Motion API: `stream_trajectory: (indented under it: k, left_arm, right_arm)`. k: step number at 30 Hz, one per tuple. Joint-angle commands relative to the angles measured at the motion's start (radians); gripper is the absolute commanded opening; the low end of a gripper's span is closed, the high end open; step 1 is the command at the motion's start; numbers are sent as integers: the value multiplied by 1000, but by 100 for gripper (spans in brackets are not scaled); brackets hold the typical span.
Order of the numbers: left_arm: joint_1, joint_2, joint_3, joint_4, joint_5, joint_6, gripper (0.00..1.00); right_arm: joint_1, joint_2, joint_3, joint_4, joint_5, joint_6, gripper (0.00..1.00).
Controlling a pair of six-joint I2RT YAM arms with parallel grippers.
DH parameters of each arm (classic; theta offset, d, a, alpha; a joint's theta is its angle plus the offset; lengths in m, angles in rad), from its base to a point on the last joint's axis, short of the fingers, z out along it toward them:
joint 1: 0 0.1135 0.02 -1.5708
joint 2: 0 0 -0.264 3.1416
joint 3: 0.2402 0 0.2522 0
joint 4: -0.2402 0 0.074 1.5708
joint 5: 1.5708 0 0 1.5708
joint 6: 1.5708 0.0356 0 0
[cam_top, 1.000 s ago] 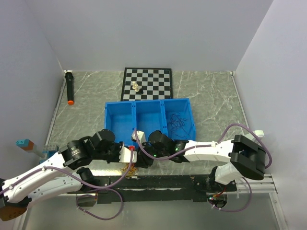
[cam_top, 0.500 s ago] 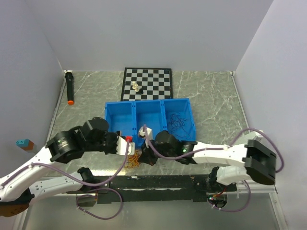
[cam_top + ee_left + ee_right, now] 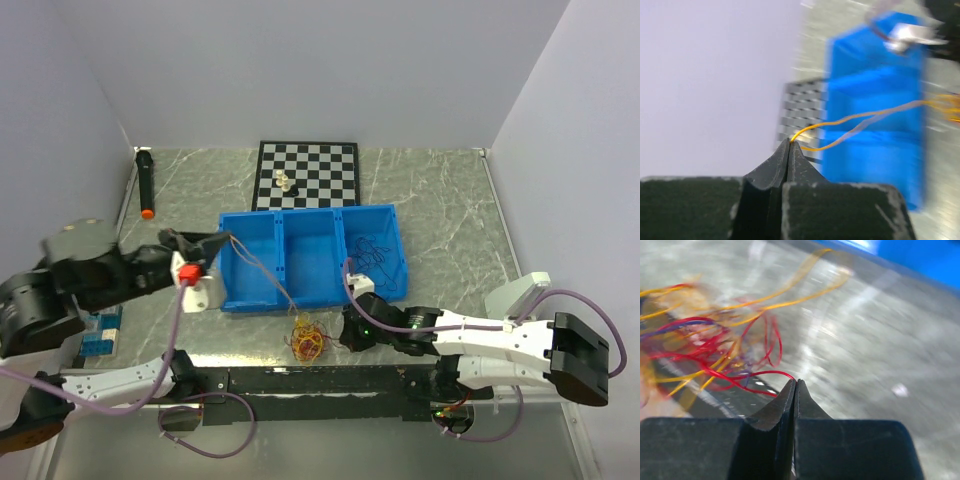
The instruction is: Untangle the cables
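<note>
The cables (image 3: 308, 340) lie as a small yellow-orange, red and purple bunch on the table in front of the blue bin (image 3: 252, 294). My left gripper (image 3: 224, 238) is raised at the bin's left end, shut on one yellow-orange wire (image 3: 855, 118) that stretches taut back to the bunch. In the left wrist view its jaws (image 3: 790, 142) press together on a bend of the wire. My right gripper (image 3: 343, 334) sits low, just right of the bunch, shut on a red wire (image 3: 771, 374) at its tips (image 3: 795, 382). The bunch (image 3: 710, 350) spreads to the left of those tips.
The blue bin has three compartments; dark wires (image 3: 371, 255) lie in the right one. Behind it is a chessboard (image 3: 326, 187) with a few pieces (image 3: 284, 182). A black marker (image 3: 145, 183) lies far left; blue blocks (image 3: 100, 331) sit at the left edge.
My left arm swung up and to the left, drawing a yellow-orange wire out of the bunch. My right gripper closed on a red wire and drew back to the right.
</note>
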Motion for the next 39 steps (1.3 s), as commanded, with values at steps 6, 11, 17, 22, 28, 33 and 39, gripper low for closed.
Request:
stream_trajectory:
  k: [6,11,17,22,28,33,39]
  left_arm:
    - [3,-216,-221,712,-89,495,1]
    - [3,-212,-306,1142,-90,635,1]
    - [3,-66,-96,1348,-218,546,1]
    - [3,7,47,1388,-157,520,1]
    - [3,67,98,1480,-26,635,1]
    - [3,141,182,1548,-37,637,1]
    - [3,71,58,1329,11,551,1]
  right_arm:
    - [0,31,15,-281,155,218,0]
    - [0,74,10,-308,160,257,0]
    - [0,83,10,-348,184,290,0]
    - [-1,80,10,-368,194,307,0]
    - [0,112,25,-416,210,348,0]
    - [0,105,30,-454,230,380,0]
    - [17,-143,48,-264,246,146,9]
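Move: Both hands already grip strands of the cable bundle. The bundle lies on the table about 9 cm to the right hand's left, level with it fore and aft, and roughly 4 cm below. From the left hand it is some 11 cm to the right, 4 cm nearer the base and 40 cm down. The blue box's middle stands about 25 cm beyond the bundle; the dark cable inside it is some 25 cm ahead and 8 cm right of the right hand. Keeping its pinch on the yellow loop, the left hand hauls it about 35 cm higher, away from the bundle, drifting some 10 cm left and a little back while the wrist swings up until the fingers point at the ceiling. Against this the right hand, still shut on a red strand, draws right and down, then mostly holds near the table, turning clockwise. ##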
